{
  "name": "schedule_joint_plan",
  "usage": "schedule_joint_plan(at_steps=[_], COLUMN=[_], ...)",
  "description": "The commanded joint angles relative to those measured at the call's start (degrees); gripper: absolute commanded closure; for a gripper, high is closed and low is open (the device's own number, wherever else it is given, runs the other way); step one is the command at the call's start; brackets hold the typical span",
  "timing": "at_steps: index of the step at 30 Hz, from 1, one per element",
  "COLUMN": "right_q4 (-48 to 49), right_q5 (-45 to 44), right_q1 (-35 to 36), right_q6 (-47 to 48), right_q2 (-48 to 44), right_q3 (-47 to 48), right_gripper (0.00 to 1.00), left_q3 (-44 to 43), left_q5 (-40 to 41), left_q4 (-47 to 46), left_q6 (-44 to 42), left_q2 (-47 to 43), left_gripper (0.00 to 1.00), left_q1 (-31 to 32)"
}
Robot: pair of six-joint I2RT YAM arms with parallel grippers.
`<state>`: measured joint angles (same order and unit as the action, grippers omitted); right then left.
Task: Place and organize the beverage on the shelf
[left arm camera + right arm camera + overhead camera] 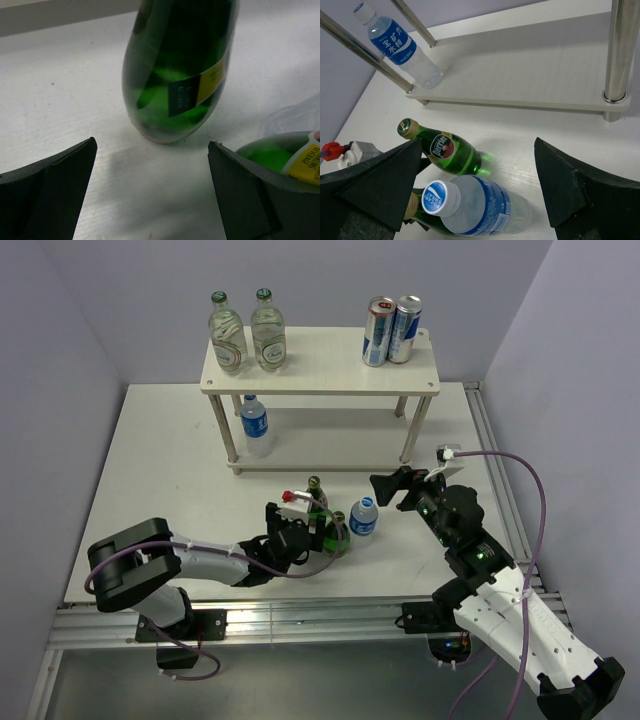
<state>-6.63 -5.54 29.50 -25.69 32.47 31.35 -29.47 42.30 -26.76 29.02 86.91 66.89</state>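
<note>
The shelf (320, 365) stands at the back with two clear glass bottles (227, 335) and two cans (392, 330) on top, and a blue-labelled water bottle (256, 426) on its lower board (520, 75). In front of it on the table stand two green bottles (317, 495) (337, 532) and a Pocari Sweat bottle (363, 518). My left gripper (318, 525) is open at table height. One green bottle (180, 75) is just ahead of its jaws and the other (280, 150) is behind its right finger. My right gripper (477, 142) hangs open to the right of the Pocari bottle (475, 205) and the green bottles (447, 150).
Metal shelf legs (620, 50) rise at the right of the right wrist view. The white table (150, 490) ends at a rail along the near edge, with purple walls on three sides.
</note>
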Motion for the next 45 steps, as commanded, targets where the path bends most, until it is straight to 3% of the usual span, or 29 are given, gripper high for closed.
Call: schedule_joint_plan(at_steps=[1, 10, 15, 19, 21, 23, 24, 25, 26, 28, 45], right_q4=[2.15, 2.33, 2.41, 2.41, 2.50, 2.50, 2.50, 2.50, 2.50, 2.50, 2.50], right_q5=[0.27, 0.62, 0.79, 0.88, 1.06, 1.06, 1.06, 1.06, 0.97, 1.06, 1.06], right_q1=[0.30, 0.30, 0.30, 0.39, 0.30, 0.30, 0.30, 0.39, 0.39, 0.30, 0.30], right_q6=[0.03, -0.06, 0.03, -0.06, -0.06, -0.06, -0.06, -0.06, -0.06, -0.06, -0.15], right_q2=[0.05, 0.31, 0.31, 0.40, 0.40, 0.40, 0.40, 0.49, 0.40, 0.49, -0.04], right_q3=[-0.50, -0.50, -0.50, -0.50, -0.50, -0.51, -0.50, -0.59, -0.51, -0.51, -0.68], right_gripper=[0.00, 0.00, 0.00, 0.00, 0.00, 0.00, 0.00, 0.00, 0.00, 0.00, 0.00], left_q3=[-3.57, -8.84, -10.25, -10.78, -11.04, -11.83, -12.10, -12.27, -12.88, -13.41, -17.72], left_q5=[-0.91, -1.00, -1.26, -1.08, -1.08, -1.17, -1.00, -0.91, -0.91, -0.47, 1.29], left_q4=[-8.12, -11.82, -14.46, -15.33, -16.04, -16.48, -16.65, -16.92, -17.09, -17.00, -14.98], left_q6=[-0.89, -3.18, -3.70, -4.32, -4.49, -5.11, -5.46, -5.72, -5.99, -6.43, -13.90], left_q2=[2.29, 10.02, 12.57, 13.63, 14.42, 15.21, 15.91, 16.18, 16.44, 16.88, 9.59], left_gripper=[0.01, 0.01, 0.12, 0.30, 0.34, 0.46, 0.53, 0.69, 0.76, 1.00, 1.00], left_q1=[0.61, -0.09, -1.68, -2.73, -2.99, -3.35, -3.52, -3.61, -3.61, -3.70, -3.70])
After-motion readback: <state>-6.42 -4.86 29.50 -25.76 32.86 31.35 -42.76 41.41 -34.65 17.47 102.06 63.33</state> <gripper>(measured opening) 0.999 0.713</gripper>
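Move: Just ahead of the open left fingers, about 3 cm out and 2 cm to the right, stands the far green Perrier bottle, its middle some 4 cm higher than the hand. The near green bottle is about 4 cm back and 6 cm right of the hand, beside the right finger. The Pocari bottle stands roughly level with the hand, 11 cm right. From the idle right hand the far Perrier lies about 3 cm ahead, 11 cm left and 13 cm below. Sweeping the left hand to the right first, then more forward, about 5 cm each way and nearly level, so the far green bottle comes between the fingers, while the gripper's right side shoves the near green bottle rightward. The fingers close about a quarter of their range and pinch the far bottle's lower body; after the travel stops, the wrist rolls slightly, left side up, about 5 degrees. ##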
